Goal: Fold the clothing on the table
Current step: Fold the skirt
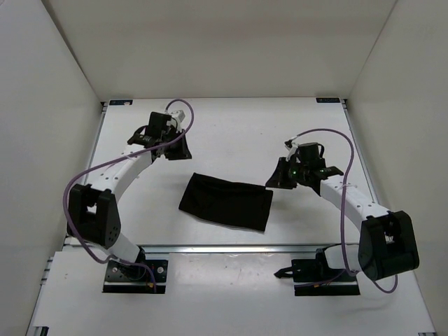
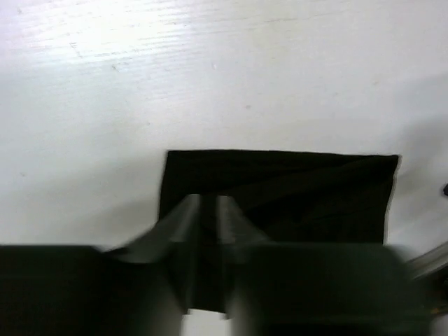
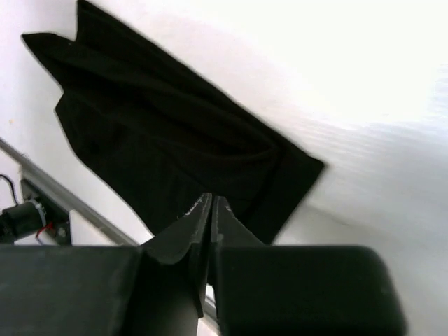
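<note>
The black clothing (image 1: 225, 201) lies as a flat rectangular bundle near the front middle of the white table (image 1: 231, 133). My left gripper (image 1: 180, 148) hovers behind its left end. In the left wrist view, blurred, its fingers (image 2: 208, 203) stand a little apart over the clothing (image 2: 315, 189), with nothing between them. Just off the clothing's right end, my right gripper (image 1: 273, 179) is above the table. In the right wrist view its fingertips (image 3: 211, 199) are pressed together, empty, above the near edge of the clothing (image 3: 161, 133).
A metal rail (image 1: 231, 247) runs along the table's front edge, just ahead of the clothing, and shows again as the rail (image 3: 42, 178) in the right wrist view. White walls close in the table on the left, back and right. Purple cables loop off both arms.
</note>
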Robot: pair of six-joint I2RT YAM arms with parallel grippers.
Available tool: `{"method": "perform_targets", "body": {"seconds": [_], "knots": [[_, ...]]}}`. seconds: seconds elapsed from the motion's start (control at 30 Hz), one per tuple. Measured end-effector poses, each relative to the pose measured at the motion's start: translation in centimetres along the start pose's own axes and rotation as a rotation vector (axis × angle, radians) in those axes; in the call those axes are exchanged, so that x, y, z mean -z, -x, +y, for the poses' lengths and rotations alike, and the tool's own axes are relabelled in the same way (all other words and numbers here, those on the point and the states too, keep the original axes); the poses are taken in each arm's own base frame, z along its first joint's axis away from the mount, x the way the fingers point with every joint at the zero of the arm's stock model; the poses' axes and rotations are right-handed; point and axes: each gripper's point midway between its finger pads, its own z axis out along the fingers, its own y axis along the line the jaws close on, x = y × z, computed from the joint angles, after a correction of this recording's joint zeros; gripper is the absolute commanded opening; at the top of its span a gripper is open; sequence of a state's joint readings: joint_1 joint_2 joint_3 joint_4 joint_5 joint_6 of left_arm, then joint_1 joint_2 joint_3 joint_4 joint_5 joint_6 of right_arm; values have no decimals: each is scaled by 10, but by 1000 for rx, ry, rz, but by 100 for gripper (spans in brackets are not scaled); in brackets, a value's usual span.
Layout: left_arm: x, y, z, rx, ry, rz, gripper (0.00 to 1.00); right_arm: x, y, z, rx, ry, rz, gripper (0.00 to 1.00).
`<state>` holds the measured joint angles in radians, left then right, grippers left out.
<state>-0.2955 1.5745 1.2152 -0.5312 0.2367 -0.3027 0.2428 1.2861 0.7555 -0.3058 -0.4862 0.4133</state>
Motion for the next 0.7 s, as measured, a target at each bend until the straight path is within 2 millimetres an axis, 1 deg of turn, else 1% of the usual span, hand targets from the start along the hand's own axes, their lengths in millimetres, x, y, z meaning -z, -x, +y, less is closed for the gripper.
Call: {"method": "perform_targets", "body": {"seconds": [0.03, 0.1, 0.13, 0.2, 0.3, 0.4, 0.47, 0.5, 0.57, 0.63, 0.7], "knots": [[4, -2, -1, -4, -4, -4, 0, -1, -2, 4, 6, 9, 6, 0], [13, -11, -9, -12, -25, -4, 0, -6, -8, 13, 28, 31, 24, 0], [16, -20, -15, -16, -41, 5, 0, -9, -11, 18, 38, 42, 37, 0], [20, -40, -26, -13, -78, 36, 0, -16, -20, 25, 53, 66, 72, 0], [21, -79, -40, 6, -149, 110, 0, -25, -31, 33, 66, 96, 115, 0], [16, -112, -42, 59, -196, 178, 0, -33, -36, 37, 71, 124, 137, 0], [8, -131, -37, 103, -203, 223, 0, -41, -40, 34, 73, 126, 158, 0], [4, -137, -35, 122, -206, 242, 0, -46, -42, 31, 69, 120, 175, 0], [-6, -140, -32, 144, -205, 256, 0, -54, -45, 24, 55, 105, 201, 0], [-19, -137, -29, 158, -203, 259, 0, -62, -44, 18, 45, 94, 217, 0], [-31, -131, -26, 173, -201, 263, 0, -68, -37, 15, 47, 91, 217, 0]]}}
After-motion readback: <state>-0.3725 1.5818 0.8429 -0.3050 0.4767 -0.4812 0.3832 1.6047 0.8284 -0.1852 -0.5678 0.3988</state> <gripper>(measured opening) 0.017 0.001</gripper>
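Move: Below and nearer than the left hand lies the black skirt, its middle about 13 cm back, 14 cm to the right and 12 cm down; its far left corner is only some 3 cm back and 4 cm right. From the right hand the skirt's middle is about 17 cm left, 4 cm back and 9 cm down, with its far right corner practically underneath and its near right corner roughly 14 cm back and 4 cm left. Swinging back about 12 cm and slightly right over the skirt's far left part, the left hand shuts its half-open fingers, then sinks about 9 cm, fingers steepening, and eases forward a little. The right hand, still shut, slides some 6 cm left from the far right corner, turning slightly counter-clockwise, then drops about 5 cm towards the cloth. Contact can't be confirmed. ##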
